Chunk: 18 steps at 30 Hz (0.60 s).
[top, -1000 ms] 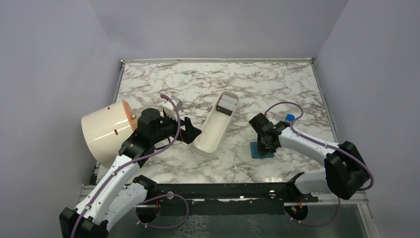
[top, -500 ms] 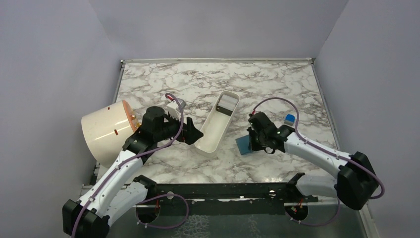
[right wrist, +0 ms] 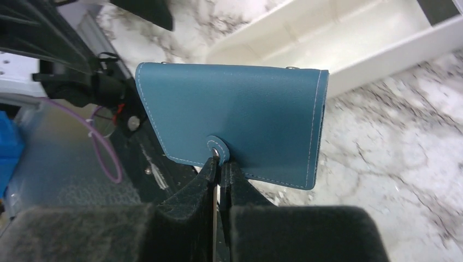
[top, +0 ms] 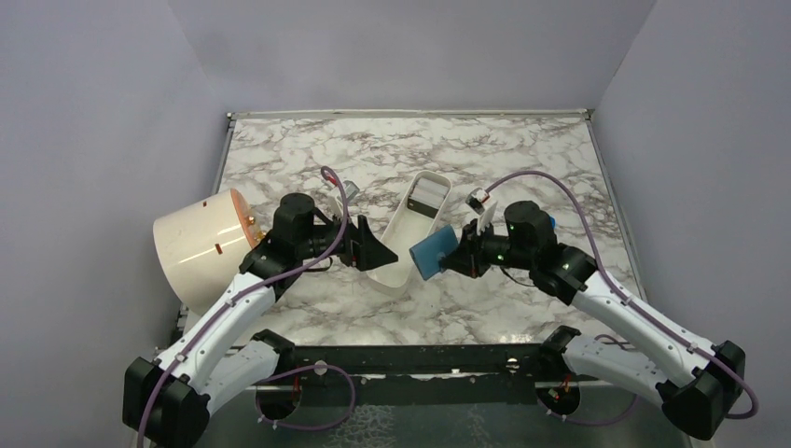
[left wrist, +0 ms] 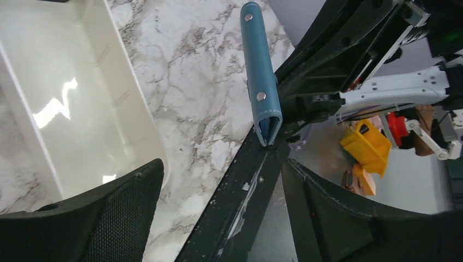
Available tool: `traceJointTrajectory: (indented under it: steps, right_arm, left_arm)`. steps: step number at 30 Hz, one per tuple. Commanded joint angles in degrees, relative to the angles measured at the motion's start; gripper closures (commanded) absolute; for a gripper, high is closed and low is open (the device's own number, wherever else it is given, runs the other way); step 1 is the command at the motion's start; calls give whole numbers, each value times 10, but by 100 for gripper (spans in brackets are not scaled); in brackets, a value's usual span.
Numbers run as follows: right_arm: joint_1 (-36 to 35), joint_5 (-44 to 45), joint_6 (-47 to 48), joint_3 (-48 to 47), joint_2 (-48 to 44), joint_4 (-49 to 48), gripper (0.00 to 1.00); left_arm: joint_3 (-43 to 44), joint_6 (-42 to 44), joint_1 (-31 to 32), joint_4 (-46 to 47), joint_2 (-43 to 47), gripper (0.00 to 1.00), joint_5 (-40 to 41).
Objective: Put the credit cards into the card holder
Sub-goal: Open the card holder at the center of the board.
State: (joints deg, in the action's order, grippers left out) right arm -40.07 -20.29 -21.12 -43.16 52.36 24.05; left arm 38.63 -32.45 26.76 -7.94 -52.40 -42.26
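Note:
The teal-blue card holder point(top: 433, 255) hangs folded shut above the table, just right of the white tray's near end. My right gripper point(top: 458, 259) is shut on its lower edge at the snap tab point(right wrist: 218, 146). In the right wrist view the card holder point(right wrist: 235, 123) fills the middle, flat face toward the camera, with my gripper point(right wrist: 220, 164) pinching it. The left gripper point(top: 375, 254) stands open over the tray's near end, facing the holder. In the left wrist view the card holder point(left wrist: 261, 71) shows edge-on, beyond my empty fingers point(left wrist: 104, 213). Pale and black credit cards point(top: 427, 198) stand in the tray's far end.
The long white tray point(top: 396, 263) lies slantwise at mid-table between the two arms. A large cream cylinder point(top: 199, 247) lies on its side at the left edge. A small blue cube point(top: 550, 223) peeks out behind the right arm. The black base rail point(top: 420, 359) runs along the near edge.
My right gripper has closed on the card holder, lifted it off the table and carried it left toward the tray. The left gripper has shifted right and narrowed a little.

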Motion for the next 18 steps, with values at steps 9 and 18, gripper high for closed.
traceJointTrajectory:
  steps: [9,18]
  right_arm:
    - [-39,-109,-12,-19,47,-102,99]
    - [-73,-95,-6,-34,75,-111,99]
  left_arm:
    - [-28,-93,7,125,-27,18,-82]
    - [-34,-98,13,132,-45,19,-85]
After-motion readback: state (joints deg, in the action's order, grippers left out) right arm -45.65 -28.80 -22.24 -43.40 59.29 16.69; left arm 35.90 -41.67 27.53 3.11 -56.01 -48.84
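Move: The card holder, already pinched by its strap in the right fingers, has its middle about 8 cm to the left hand's right, 1 cm ahead and 4 cm below. From the right hand, the open left gripper lies some 10 cm left, 2 cm ahead and 4 cm higher; the cream tray's middle is about 8 cm left, 14 cm ahead and 15 cm below, with the cards 4 cm left and 22 cm ahead, at about the tray's height. The card holder, still hanging from the right hand's shut fingers by its strap, is carried about 5 cm left and back towards the left gripper, the right wrist turning some 10 degrees counter-clockwise; a small rise on the way is lost again. The left hand eases about 2 cm right and slightly back to meet it, tipping a little, its fingers staying wide open with no grip yet. ##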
